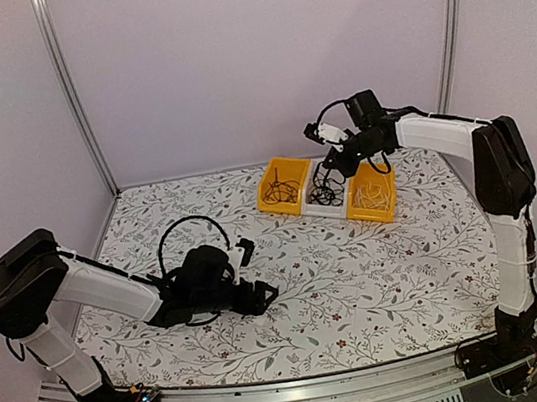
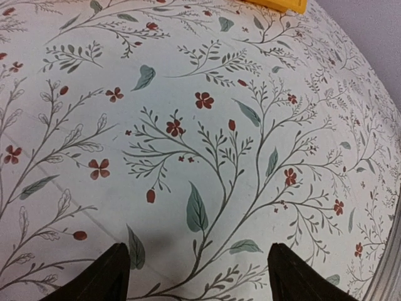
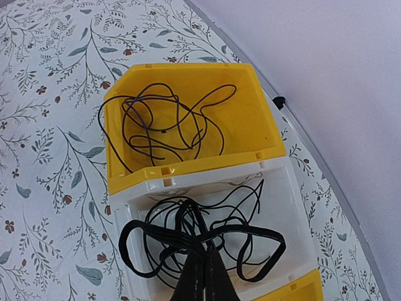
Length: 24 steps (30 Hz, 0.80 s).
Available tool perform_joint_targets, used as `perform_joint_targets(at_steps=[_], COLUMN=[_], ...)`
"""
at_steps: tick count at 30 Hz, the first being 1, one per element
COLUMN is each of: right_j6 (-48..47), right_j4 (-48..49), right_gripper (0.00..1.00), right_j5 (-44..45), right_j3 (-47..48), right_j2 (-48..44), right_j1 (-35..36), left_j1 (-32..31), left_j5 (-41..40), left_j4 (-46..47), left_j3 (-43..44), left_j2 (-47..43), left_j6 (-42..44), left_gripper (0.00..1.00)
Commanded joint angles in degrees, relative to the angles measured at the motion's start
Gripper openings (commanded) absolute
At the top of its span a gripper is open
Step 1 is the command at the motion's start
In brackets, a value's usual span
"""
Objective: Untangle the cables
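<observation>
A bundle of black cables [image 3: 207, 216] hangs over the white middle bin [image 3: 285, 188]. My right gripper [image 3: 205, 248] is shut on the bundle where its strands cross. Wide flat loops [image 3: 128, 241] spread to both sides of the fingertips, and thinner strands lie in the bin below. A separate thin black cable [image 3: 166, 122] lies coiled in the yellow bin [image 3: 250, 100] beyond. From above, my right gripper [image 1: 330, 168] sits over the cables [image 1: 325, 191] in the white bin. My left gripper [image 2: 200, 279] is open just above the bare floral cloth, far from the bins; from above it is seen as [image 1: 263, 296].
Three bins stand in a row at the back of the table: yellow [image 1: 270, 175], white [image 1: 322, 208] and yellow [image 1: 359, 210], the last holding pale strands. The left arm's own thick cable [image 1: 187, 228] loops above its wrist. A metal rail [image 2: 385, 276] edges the table.
</observation>
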Motion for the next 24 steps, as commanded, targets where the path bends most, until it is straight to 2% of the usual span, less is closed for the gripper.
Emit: perform_joint_targets(at_steps=[1,7,13,17,20,22,24], right_j6=[-1.1,-1.8,-1.8,-2.3,-3.8,-4.6,-4.6], right_j4=[-0.8,-1.4,-2.1,-3.9,-8.8,-11.7,-13.9], right_gripper=[0.0,0.0,0.06,0.16,0.3,0.39,0.43], right_j5=[4.4,7.8,10.0,10.6,11.5,12.7,12.7], right_j3=[0.7,2.7,4.5,5.6,7.4,7.5,6.3], right_j2=[3.7,7.4,9.1,7.0,5.1,4.0,2.4], right_j1=[0.3,0.4,1.0,1.0,1.0,0.7,-0.2], left_j1=[-0.8,-0.9,-1.0,-1.0,-1.0,-1.0,-0.9], left_j5=[-0.4,-0.4,-0.5,-0.4,-0.6,-3.3,-6.7], left_j4=[-1.3,-2.1,-3.3,-4.5,-6.8,-11.9,-18.6], left_j3=[0.9,1.0,1.1,1.2,2.6,5.5,9.1], left_j2=[-0.2,-0.4,-1.2,-2.4,-3.7,-4.1,-4.2], left_j6=[1.1,1.1,1.2,1.5,3.5,7.8,12.0], left_gripper=[0.79,0.79,0.79,0.79,0.8,0.81,0.82])
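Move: The right hand holds the flat black cable above the white bin, whose middle is about 7 cm ahead, 4 cm left and 14 cm below. From that hand and at the same depth, the left yellow bin is some 12 cm ahead and 15 cm left, the right yellow bin about 3 cm ahead and 9 cm right. From the left hand, the white bin is roughly 39 cm ahead, 18 cm right and slightly below. The right hand lowers the cable about 8 cm towards the white bin, opens to release it, and rises slightly. ##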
